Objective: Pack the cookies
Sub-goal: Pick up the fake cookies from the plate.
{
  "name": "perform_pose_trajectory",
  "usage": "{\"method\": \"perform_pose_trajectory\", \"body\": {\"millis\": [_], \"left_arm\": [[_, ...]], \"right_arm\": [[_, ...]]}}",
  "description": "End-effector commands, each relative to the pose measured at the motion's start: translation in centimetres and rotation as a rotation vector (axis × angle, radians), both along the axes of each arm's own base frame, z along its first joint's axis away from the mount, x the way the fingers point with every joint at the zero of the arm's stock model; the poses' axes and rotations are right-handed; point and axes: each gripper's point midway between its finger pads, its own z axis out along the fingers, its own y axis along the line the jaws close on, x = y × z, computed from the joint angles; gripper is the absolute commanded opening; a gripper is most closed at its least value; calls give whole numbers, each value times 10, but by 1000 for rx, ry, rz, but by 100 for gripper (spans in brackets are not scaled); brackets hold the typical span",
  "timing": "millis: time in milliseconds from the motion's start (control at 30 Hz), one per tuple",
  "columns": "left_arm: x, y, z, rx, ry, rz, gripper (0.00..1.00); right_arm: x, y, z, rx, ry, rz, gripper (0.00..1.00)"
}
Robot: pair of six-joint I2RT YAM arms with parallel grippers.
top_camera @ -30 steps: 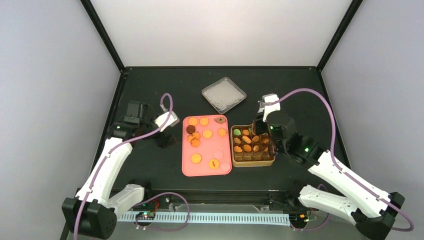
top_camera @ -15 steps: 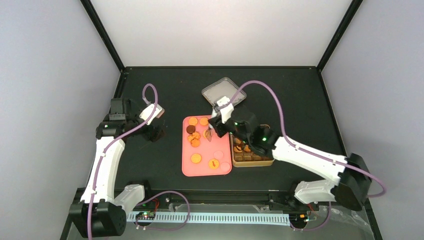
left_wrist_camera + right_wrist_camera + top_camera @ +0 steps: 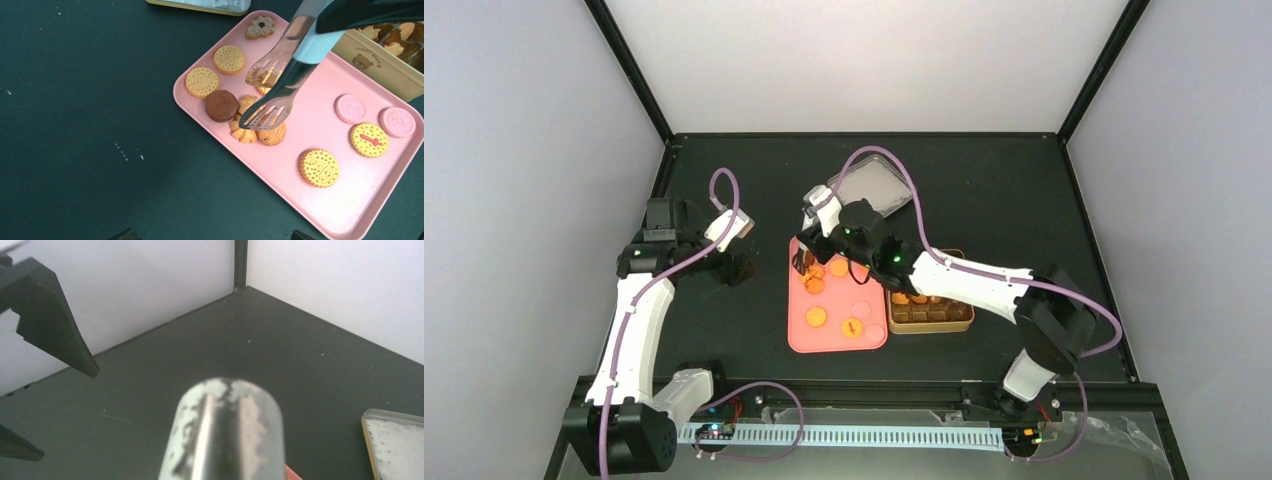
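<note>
Several cookies lie on the pink tray (image 3: 310, 140): orange rounds (image 3: 202, 82), a dark brown one (image 3: 221, 105), pale pink ones (image 3: 350, 108) and a flower-shaped one (image 3: 260, 27). More cookies fill some compartments of the tan box (image 3: 929, 315). My right gripper (image 3: 824, 232) is shut on the metal tongs (image 3: 280, 85). The tongs' two slotted ends stand apart just over the brown cookie. Whether they touch a cookie I cannot tell. My left gripper (image 3: 212, 235) is open over bare table, left of the tray (image 3: 836, 338).
The box's lid (image 3: 871, 190) lies upside down behind the tray, and its corner (image 3: 395, 440) shows in the right wrist view. The tongs' handle end (image 3: 227, 430) fills that view's foreground. Black frame posts and white walls bound the dark table.
My right arm swung left with the tongs, from over the box to the tray's upper left clump of cookies. My left arm drew back a little to the left, then stayed still.
</note>
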Motion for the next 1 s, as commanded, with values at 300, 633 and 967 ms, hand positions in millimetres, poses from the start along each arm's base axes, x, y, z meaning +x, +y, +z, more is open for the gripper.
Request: {"method": "perform_pose_trajectory", "body": {"millis": [300, 633, 967], "left_arm": [[-9, -3, -2, -19, 24, -17, 81], [-9, -3, -2, -22, 29, -22, 80], [-11, -4, -2, -23, 30, -31, 80]], "right_arm": [[-10, 15, -20, -38, -17, 49, 41], [-27, 9, -44, -81, 24, 52, 41], [-32, -1, -48, -90, 44, 24, 38]]}}
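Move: Some 22 cm below the right hand, about 4 cm back and 3 cm to its left, lies the round chip cookie on the pink plate. The two flower cookies touch it about 3 cm farther out, the chocolate cookie lies about 6 cm beyond it and 2 cm to its left, and a plain yellow cookie about 5 cm beyond it and 6 cm to its right. From the left hand the chip cookie is roughly 15 cm to the right, about 1 cm ahead and 18 cm below. Sinking about 5 cm towards the plate, the right hand brings the open tongs down with their slotted tips around the chip cookie. It first drops almost straight, then also draws back some 3 cm, drifts slightly left and stops; the wrist rolls slightly, its left side dipping, while the fingers keep their hold on the tongs. Whether the tips touch the cookie can't be seen. ##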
